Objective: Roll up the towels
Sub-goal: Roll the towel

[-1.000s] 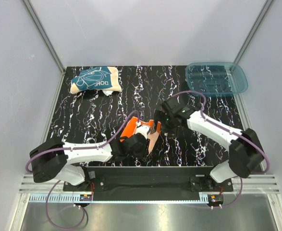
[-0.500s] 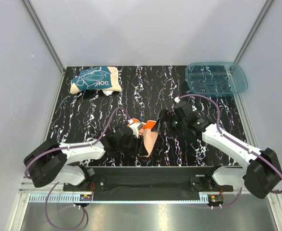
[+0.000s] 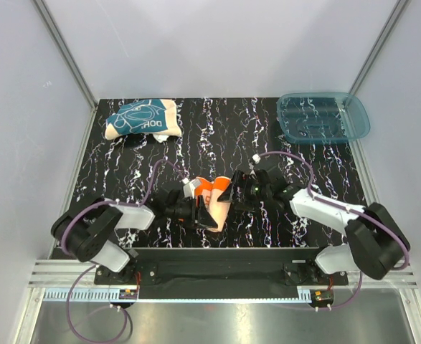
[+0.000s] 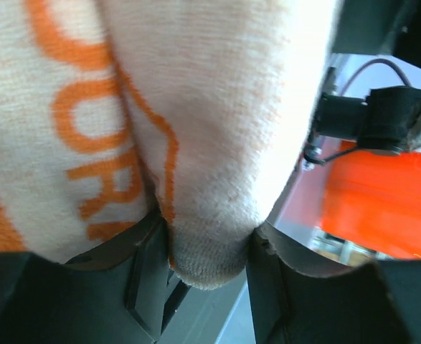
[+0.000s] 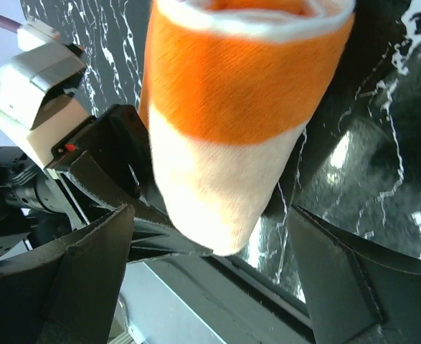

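The orange towel [image 3: 214, 201], partly rolled with its cream back showing, sits at the near middle of the table between both grippers. My left gripper [image 3: 200, 212] is shut on a cream fold of it [image 4: 210, 247], pinched between both fingers [image 4: 147, 266]. My right gripper [image 3: 237, 190] stands open and straddles the rolled orange towel [image 5: 232, 136], its fingers [image 5: 88, 269] apart from the cloth on either side. The dark teal towel [image 3: 143, 119] lies crumpled at the far left, away from both grippers.
A translucent blue plastic tray [image 3: 323, 117] stands at the far right corner. The black marbled table [image 3: 217, 136] is bordered by grey walls. The arm bases and a metal rail [image 3: 224, 272] run along the near edge.
The right gripper has come down and toward the near left, closing in around the orange towel. The left gripper has shifted with the towel in its grip, and the towel now looks more bundled.
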`<state>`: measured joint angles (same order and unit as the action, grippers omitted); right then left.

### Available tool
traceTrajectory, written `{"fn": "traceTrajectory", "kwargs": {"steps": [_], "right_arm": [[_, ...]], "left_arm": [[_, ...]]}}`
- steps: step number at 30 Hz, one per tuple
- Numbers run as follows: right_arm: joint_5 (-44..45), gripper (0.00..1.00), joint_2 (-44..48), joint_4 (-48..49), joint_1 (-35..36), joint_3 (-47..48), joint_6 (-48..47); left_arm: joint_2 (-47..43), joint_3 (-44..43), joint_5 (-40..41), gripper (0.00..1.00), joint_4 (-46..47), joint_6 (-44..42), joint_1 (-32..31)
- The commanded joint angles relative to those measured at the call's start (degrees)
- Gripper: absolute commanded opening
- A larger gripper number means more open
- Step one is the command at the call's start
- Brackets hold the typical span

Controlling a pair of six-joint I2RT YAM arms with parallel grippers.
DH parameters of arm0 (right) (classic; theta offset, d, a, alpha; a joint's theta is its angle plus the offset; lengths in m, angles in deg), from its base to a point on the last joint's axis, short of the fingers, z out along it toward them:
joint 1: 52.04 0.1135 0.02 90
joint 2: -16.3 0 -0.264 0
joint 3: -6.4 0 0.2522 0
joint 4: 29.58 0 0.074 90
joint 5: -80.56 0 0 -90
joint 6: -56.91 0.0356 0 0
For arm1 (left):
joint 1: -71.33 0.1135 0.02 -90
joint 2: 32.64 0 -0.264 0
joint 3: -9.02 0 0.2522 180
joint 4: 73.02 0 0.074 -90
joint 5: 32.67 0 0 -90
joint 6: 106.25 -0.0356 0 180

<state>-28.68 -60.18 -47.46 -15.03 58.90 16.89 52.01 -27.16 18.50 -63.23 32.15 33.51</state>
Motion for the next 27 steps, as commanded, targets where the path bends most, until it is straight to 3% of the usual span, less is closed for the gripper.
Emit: {"fn": "traceTrajectory", "kwargs": {"steps": [1, 10, 15, 17, 19, 21, 27], "right_arm": [[-2.11, 0.93, -2.78, 8.33, 0.16, -0.42, 1.09], [-2.20, 0.87, -10.78, 14.75, 0.95, -0.60, 1.79], [-2.46, 0.72, -15.44, 17.91, 1.83, -0.68, 2.49], [-2.20, 0.56, -16.58, 18.18, 2.01, -0.86, 2.84], [-1.94, 0.44, -16.76, 18.10, 2.18, -1.12, 3.20], [-1.15, 0.39, -16.50, 16.43, 2.27, -1.21, 3.64], [0.52, 0.37, -15.09, 8.18, 2.88, 0.98, 3.29]], "left_arm": [[3.68, 2.20, -7.04, 0.45, 7.99, 3.45, 2.14], [6.94, 1.41, -9.95, 0.51, 7.83, 2.93, 4.77], [7.91, 1.15, -11.44, 0.52, 9.67, 4.68, 5.22], [7.65, 0.36, -11.18, 0.54, 8.10, 4.07, 5.22], [6.25, -0.52, -10.13, 0.58, 3.12, 2.49, 5.22], [4.40, -2.18, -7.24, 0.61, -1.82, -0.93, 5.22], [-5.70, -7.63, 4.78, 0.68, -23.26, -9.63, 4.95]]}}
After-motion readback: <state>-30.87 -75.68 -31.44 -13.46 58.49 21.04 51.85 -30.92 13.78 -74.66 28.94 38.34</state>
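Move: The orange towel's roll has its middle about 5 cm to the right hand's left, 1 cm nearer the base and some 6 cm below that hand. The left gripper, with the roll's near end between its fingers, sits about 7 cm left, 7 cm back and 5 cm below the right hand. From the left hand the towel's middle lies around 6 cm ahead and 2 cm right, 1 cm lower. The right fingers come onto the right side of the orange towel's roll and pinch it: the open hand sinks about 5 cm, reaching some 3 cm left and slightly forward, and closes to under half as it arrives. The left hand stays by the near end, then widens its fingers around the cloth and eases about 1.5 cm left. ##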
